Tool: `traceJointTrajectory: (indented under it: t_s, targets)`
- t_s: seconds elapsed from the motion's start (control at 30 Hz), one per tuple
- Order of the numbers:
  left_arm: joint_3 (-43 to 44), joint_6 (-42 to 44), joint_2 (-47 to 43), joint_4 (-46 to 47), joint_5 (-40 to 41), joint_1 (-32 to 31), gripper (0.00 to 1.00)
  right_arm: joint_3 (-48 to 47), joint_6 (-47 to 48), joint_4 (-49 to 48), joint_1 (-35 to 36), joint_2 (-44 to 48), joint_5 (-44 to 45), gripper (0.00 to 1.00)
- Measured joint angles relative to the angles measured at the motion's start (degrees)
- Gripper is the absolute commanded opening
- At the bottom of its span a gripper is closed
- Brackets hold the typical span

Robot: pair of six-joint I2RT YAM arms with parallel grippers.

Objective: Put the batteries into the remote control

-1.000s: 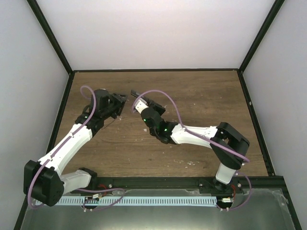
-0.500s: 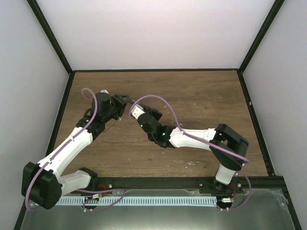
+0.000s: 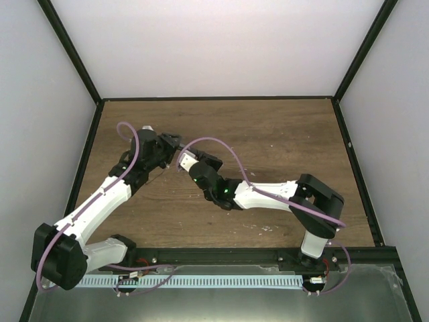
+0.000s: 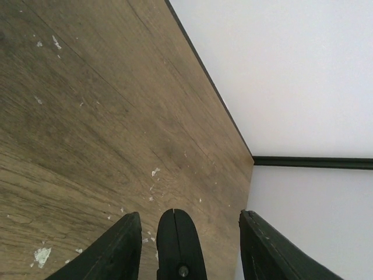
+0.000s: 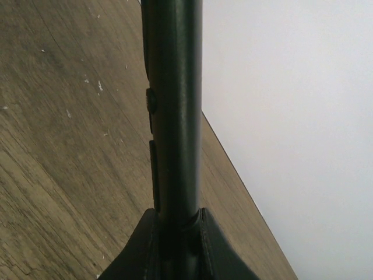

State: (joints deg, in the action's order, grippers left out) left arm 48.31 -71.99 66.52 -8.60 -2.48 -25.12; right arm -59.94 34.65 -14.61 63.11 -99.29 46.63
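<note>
My right gripper [image 5: 173, 219] is shut on the remote control [image 5: 172, 116], a slim black bar that sticks straight out from its fingers, with small buttons along its left edge. In the top view the right gripper [image 3: 183, 159] sits tip to tip with my left gripper [image 3: 171, 143] over the table's left half. In the left wrist view the left gripper [image 4: 189, 216] is open with its fingers wide apart. The remote's rounded end [image 4: 175, 245] stands between them, nearer the left finger [image 4: 122, 248], touching neither. No batteries show in any view.
The wooden table [image 3: 281, 134] carries pale specks of debris [image 4: 41, 255]. White walls with a black frame [image 3: 218, 98] enclose it at the back and sides. A metal rail [image 3: 221, 256] runs along the near edge.
My right gripper has carried the remote to the left and slightly nearer. The remote's end has gone in between the open left fingers. The left gripper has shifted only a little.
</note>
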Motion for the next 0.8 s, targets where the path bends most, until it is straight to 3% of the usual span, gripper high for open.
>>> traceJointTrajectory:
  t_s: [0.17, 0.43, 0.63, 0.8]
  targets:
    - [0.1, 0.9, 0.0, -0.1, 0.3, 0.0, 0.30, 0.0, 1.7, -1.8, 0.4, -0.1, 0.0, 0.01]
    - [0.1, 1.8, 0.0, -0.6, 0.5, 0.0, 0.18, 0.2, 3.7, -4.0, 0.8, -0.3, 0.5, 0.01]
    - [0.1, 1.9, 0.0, -0.7, 0.1, -0.2, 0.02, 1.1, 4.8, -5.5, 1.0, -0.3, 1.7, 0.01]
    - [0.1, 2.0, 0.0, -0.5, -0.1, -0.2, 0.00, 1.6, 4.8, -6.5, 1.2, -0.3, 2.4, 0.01]
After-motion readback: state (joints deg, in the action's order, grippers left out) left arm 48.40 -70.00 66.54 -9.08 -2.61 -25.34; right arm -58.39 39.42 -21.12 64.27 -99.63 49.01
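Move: The remote control is already held by the right gripper. Its free end sits between the open left fingers, practically at the left hand point. From the right hand that end is about 5 cm ahead, 9 cm to the left and 4 cm higher. The right gripper is some 5 cm back, 9 cm right and 4 cm below the left hand. The batteries, now hidden under the right arm, lie about 18 cm back, 24 cm right and 22 cm below the left hand. Hold the left gripper where it is and close its fingers from about half open to nearly shut, pinching the remote's free end from both sides. Keep the right gripper's grip on the other part of the remote, letting that hand ease up about 1 cm and tip its fingers up some 5 degrees. ##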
